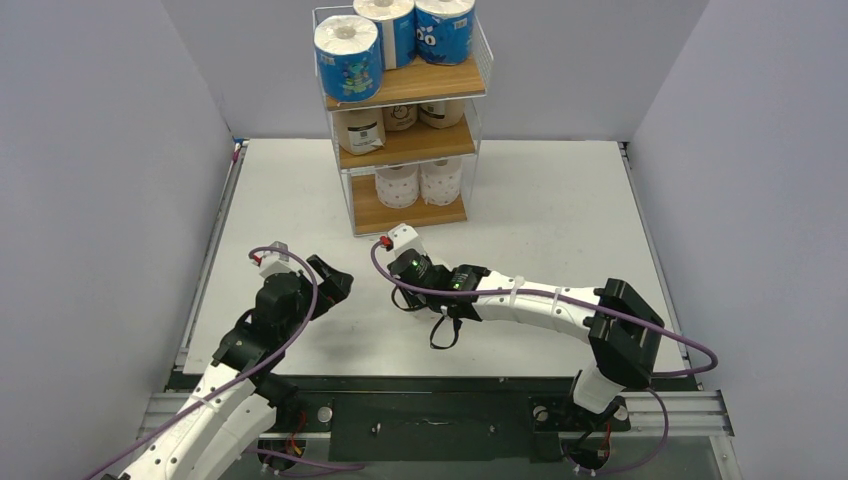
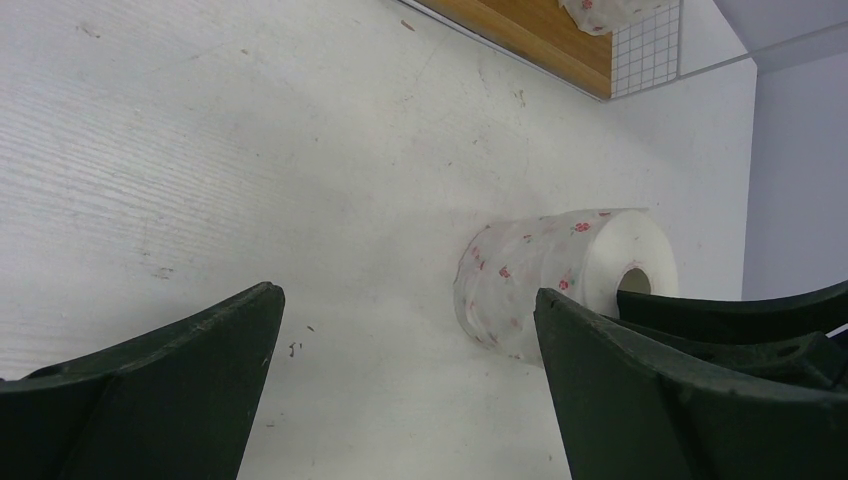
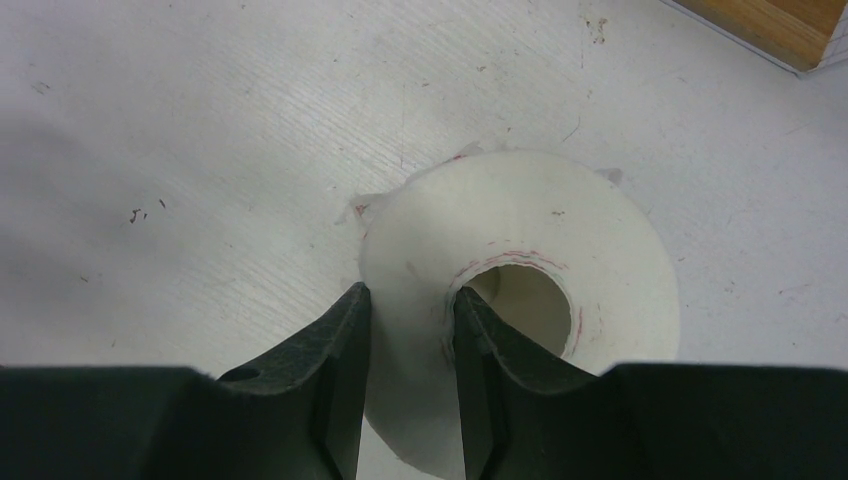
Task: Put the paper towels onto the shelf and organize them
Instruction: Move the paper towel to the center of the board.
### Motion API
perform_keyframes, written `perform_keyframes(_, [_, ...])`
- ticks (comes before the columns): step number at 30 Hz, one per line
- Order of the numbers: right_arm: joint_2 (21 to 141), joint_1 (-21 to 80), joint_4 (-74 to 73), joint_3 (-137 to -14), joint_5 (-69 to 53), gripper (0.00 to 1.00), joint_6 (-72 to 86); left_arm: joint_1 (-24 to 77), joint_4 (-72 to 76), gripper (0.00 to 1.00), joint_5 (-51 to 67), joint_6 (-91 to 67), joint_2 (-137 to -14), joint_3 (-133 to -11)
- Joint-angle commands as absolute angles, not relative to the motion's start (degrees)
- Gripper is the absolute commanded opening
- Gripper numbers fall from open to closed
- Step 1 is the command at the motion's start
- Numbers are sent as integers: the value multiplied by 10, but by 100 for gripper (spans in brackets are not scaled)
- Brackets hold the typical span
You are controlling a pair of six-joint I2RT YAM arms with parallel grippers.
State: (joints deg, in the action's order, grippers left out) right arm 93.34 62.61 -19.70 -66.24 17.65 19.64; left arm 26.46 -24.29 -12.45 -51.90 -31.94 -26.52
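Note:
A white roll with small red flowers point(image 3: 560, 220) stands upright on the table. My right gripper point(image 3: 410, 292) is shut on its wall, one finger inside the hollow core and one outside. The left wrist view shows the same roll point(image 2: 530, 270) ahead and to the right of my left gripper point(image 2: 407, 292), which is open with only bare table between its fingers. The shelf point(image 1: 420, 85) stands at the back centre. It holds three blue rolls point(image 1: 347, 55) on top, tan rolls point(image 1: 360, 130) in the middle and two white rolls point(image 1: 398, 185) at the bottom.
The bottom board's left part point(image 1: 368, 215) carries no roll. Grey walls close in the table on both sides and at the back. A black cable loop point(image 1: 440, 330) hangs under the right arm. My left gripper point(image 1: 335, 280) sits close to the right wrist.

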Motion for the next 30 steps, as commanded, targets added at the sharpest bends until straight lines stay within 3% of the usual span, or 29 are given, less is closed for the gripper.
perform_keyframes(1, [933,625,-186,-676,160,25,198,261,-240,96,-132,-517,-315,-284])
perform_keyframes(13, [871,627,-200,-673,158,61,222,261,-243,96,-135,-520,-317,-286])
perform_keyframes(19, [790,628,-211,-675,186,64,251,261,-253,96,-146,-515,-320,-295])
perform_keyframes(24, [732,606,-230,-656,264,67,362,261,-286,96,-193,-561,-332,-301])
perform_keyframes(30, [696,484,-176,-562,119,72,456,260,-311,96,-218,-629,-345,-301])
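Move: In the right hand's still nearly shut fingers is the wall of the upright white paper towel; its middle lies about 2 cm ahead of that hand, 3 cm to the right and 4 cm lower. Beyond it on the shelf's bottom board stand two patterned rolls, both some 25 cm ahead, one about 5 cm left and one about 5 cm right of the right hand. From the left hand the paper towel is roughly 19 cm to the right, 2 cm ahead and 6 cm below. Letting go of the paper towel's wall, the right hand spreads its fingers in place, then rises fast, about 13 cm straight off the roll, swinging some 6 cm right late on. As it climbs it rolls its left side up about 25 degrees and turns some 20 degrees clockwise. The left hand, open and empty, eases about 2 cm left and slightly down. ##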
